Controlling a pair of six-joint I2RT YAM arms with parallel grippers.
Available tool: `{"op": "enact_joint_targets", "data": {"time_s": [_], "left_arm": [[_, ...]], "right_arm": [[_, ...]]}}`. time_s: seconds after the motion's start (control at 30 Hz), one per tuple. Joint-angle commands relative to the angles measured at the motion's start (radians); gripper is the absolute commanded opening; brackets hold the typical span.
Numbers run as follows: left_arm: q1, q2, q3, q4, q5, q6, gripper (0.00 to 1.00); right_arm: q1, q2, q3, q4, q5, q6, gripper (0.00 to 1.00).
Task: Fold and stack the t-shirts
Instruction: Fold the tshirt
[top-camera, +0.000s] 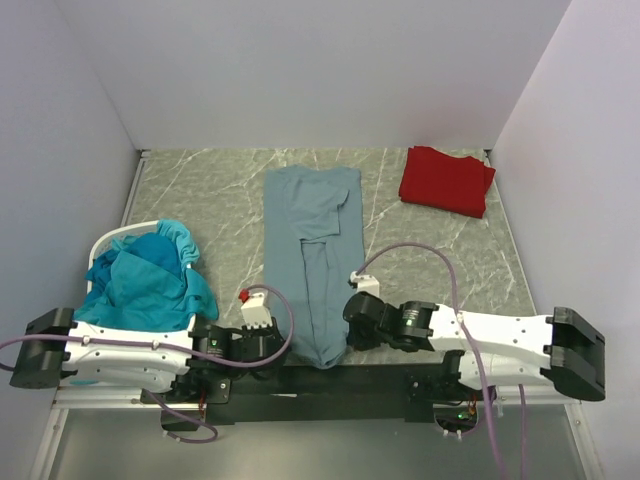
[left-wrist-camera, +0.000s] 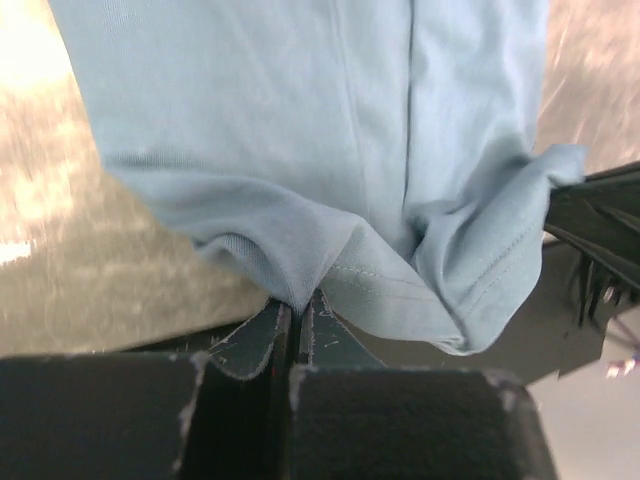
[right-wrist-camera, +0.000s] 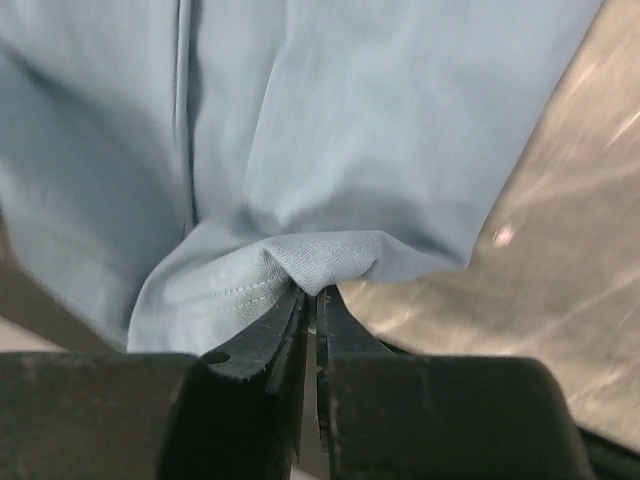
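Note:
A slate-blue t-shirt (top-camera: 312, 250) lies lengthwise down the middle of the table, folded into a long narrow strip. My left gripper (top-camera: 283, 345) is shut on its near left hem (left-wrist-camera: 300, 262). My right gripper (top-camera: 350, 335) is shut on the near right hem (right-wrist-camera: 320, 258), the cloth pinched into a small peak at the tips. A folded red t-shirt (top-camera: 447, 181) sits at the far right. Several teal t-shirts (top-camera: 150, 275) are heaped at the left in a white basket (top-camera: 112, 238).
The marble tabletop (top-camera: 210, 200) is walled in white at the back and both sides. The arms' black base rail (top-camera: 320, 385) runs along the near edge, with the shirt's hem hanging just over it.

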Motion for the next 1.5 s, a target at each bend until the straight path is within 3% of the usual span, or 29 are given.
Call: {"op": "enact_joint_targets", "data": {"time_s": [0.0,0.43,0.77,0.9,1.13,1.47], "left_arm": [[0.041,-0.014,-0.015,0.082,-0.081,0.072,0.00],[0.290,-0.016,-0.110,0.380,-0.222,0.277,0.00],[0.495,0.072,-0.138,0.734,-0.086,0.569,0.00],[0.592,0.139,-0.110,0.834,0.031,0.679,0.00],[0.738,0.316,-0.060,0.986,0.186,0.747,0.01],[0.833,0.495,0.045,1.018,0.244,0.776,0.00]], "right_arm": [[-0.064,0.053,0.060,0.083,0.056,-0.083,0.00],[-0.297,0.263,0.220,0.208,0.092,-0.253,0.00],[-0.436,0.359,0.327,0.236,0.069,-0.341,0.00],[-0.482,0.407,0.379,0.234,0.066,-0.365,0.00],[-0.552,0.493,0.441,0.248,0.038,-0.396,0.00],[-0.617,0.610,0.554,0.242,-0.003,-0.440,0.00]]}}
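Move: Both grippers already hold the t-shirt's near hem, some 5 cm above the table. The shirt's far edge, its middle, lies about 51 cm ahead and 8 cm right of the left hand, 49 cm ahead and 10 cm left of the right; the folded sleeve flap lies some 39 cm ahead and 9 cm right of the left hand. The basket stands about 37 cm left and 16 cm ahead of the left hand; the red shirt lies 29 cm right and 47 cm ahead of the right hand. Keeping the two hem corners pinched in shut fingers, both hands carry the hem forward together over the body of the shirt, roughly 25 cm towards its far edge, rising only a couple of centimetres on the way and easing down again. As they go, the left hand drifts about 3 cm outward and swings its fingertips up and forward by some 20 degrees, turning slightly counter-clockwise, while the right turns about 15 degrees clockwise and tips up a little less. ##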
